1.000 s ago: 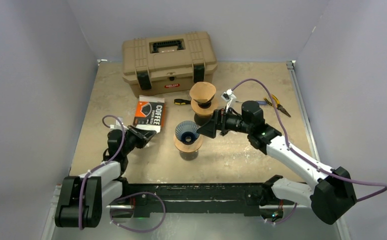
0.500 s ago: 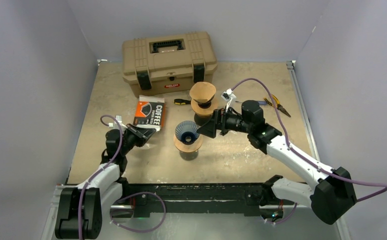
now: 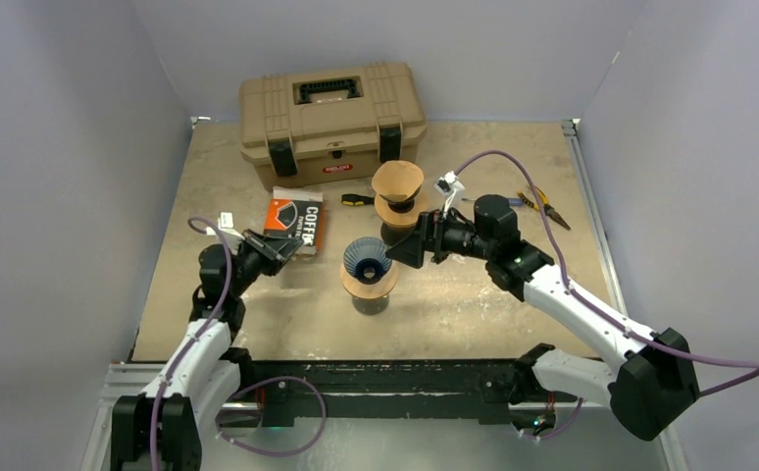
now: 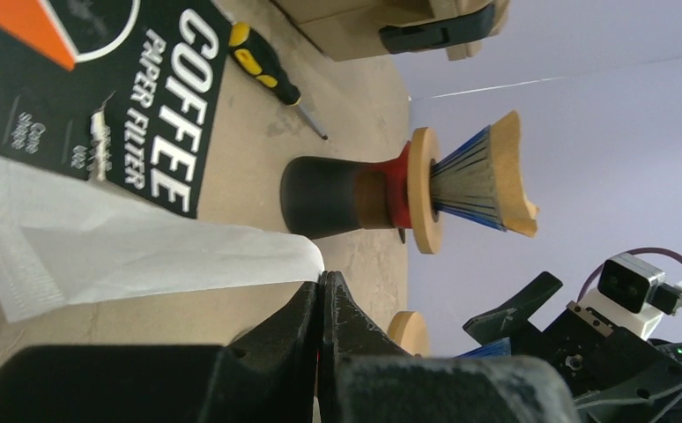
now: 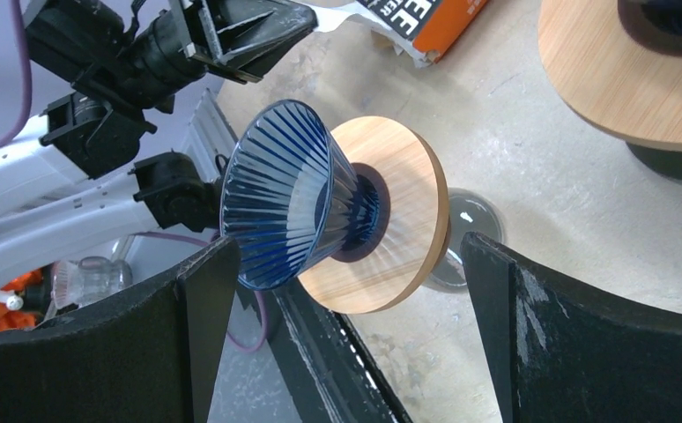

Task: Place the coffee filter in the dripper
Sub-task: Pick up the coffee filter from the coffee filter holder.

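Note:
The blue ribbed dripper [image 3: 368,257] stands on a wooden ring over a glass carafe at mid-table. My right gripper [image 3: 407,253] is open just to its right, and in the right wrist view the dripper [image 5: 285,207] sits between the spread fingers. A white coffee filter [image 4: 144,251] sticks out of the black filter package [image 3: 294,222]. My left gripper [image 4: 322,280] is shut, its tips at the filter's rounded corner. The paper's corner is between the jaws.
A second dripper [image 3: 398,186] with a brown filter in it stands on a dark carafe behind the blue one. A tan toolbox [image 3: 331,120] sits at the back, a screwdriver [image 3: 358,199] in front of it, and pliers [image 3: 544,204] at the right.
My left arm has moved up, bringing its shut gripper higher above the table. The right arm and the dripper have stayed where they were.

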You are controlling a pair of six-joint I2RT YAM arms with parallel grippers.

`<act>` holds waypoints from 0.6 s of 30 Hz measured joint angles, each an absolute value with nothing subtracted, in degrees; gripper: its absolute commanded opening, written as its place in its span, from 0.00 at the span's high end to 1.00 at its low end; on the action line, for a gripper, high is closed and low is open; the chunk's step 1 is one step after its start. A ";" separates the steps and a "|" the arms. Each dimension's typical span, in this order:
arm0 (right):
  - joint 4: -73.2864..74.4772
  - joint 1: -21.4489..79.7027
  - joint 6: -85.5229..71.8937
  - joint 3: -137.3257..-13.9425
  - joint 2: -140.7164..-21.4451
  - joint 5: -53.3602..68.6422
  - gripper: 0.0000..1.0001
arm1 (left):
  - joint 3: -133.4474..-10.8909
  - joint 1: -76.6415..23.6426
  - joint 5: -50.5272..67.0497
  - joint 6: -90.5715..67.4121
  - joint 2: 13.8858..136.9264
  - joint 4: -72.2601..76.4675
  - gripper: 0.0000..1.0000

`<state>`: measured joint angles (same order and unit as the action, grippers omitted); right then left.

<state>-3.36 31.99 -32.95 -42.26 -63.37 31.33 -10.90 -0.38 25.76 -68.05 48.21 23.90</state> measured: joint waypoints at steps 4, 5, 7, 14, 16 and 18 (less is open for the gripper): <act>-3.36 31.99 -32.80 -43.05 -63.29 30.87 0.01 | -14.48 -0.38 25.74 -66.22 46.46 20.29 1.00; -3.36 31.99 -32.77 -43.07 -63.20 30.74 0.01 | -15.46 -0.38 25.74 -65.39 46.09 19.22 1.00; -3.20 31.99 -32.75 -43.07 -62.94 30.52 0.01 | -17.39 -0.38 25.78 -63.88 45.56 16.99 1.00; -2.39 31.99 -32.67 -43.07 -61.45 29.52 0.01 | -25.06 -0.38 27.03 -57.69 45.25 10.57 1.00; -2.07 31.99 -32.53 -43.07 -60.71 29.39 0.01 | -27.09 -0.38 27.75 -56.07 45.36 8.99 1.00; -1.85 31.99 -32.45 -43.11 -60.14 29.21 0.01 | -28.82 -0.38 28.47 -54.72 45.60 7.90 1.00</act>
<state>-1.85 31.99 -32.45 -43.11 -60.14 29.21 -28.82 -0.38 28.47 -54.72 45.60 7.90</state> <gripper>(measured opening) 0.987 0.002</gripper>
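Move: The left hand already pinches the white filter; the empty blue dripper it is meant for stands about 14 cm to its right, some 4 cm back, near its height. The coffee filter box lies about 11 cm ahead, 3 cm left and 12 cm below. The filled dripper is roughly 12 cm ahead and 20 cm right, about level in height. From the right hand, the empty dripper is 6 cm left, 1 cm ahead and 9 cm below. Fingers still shut on the filter, the left hand climbs about 9 cm, rolling and tipping up some 15 degrees. ##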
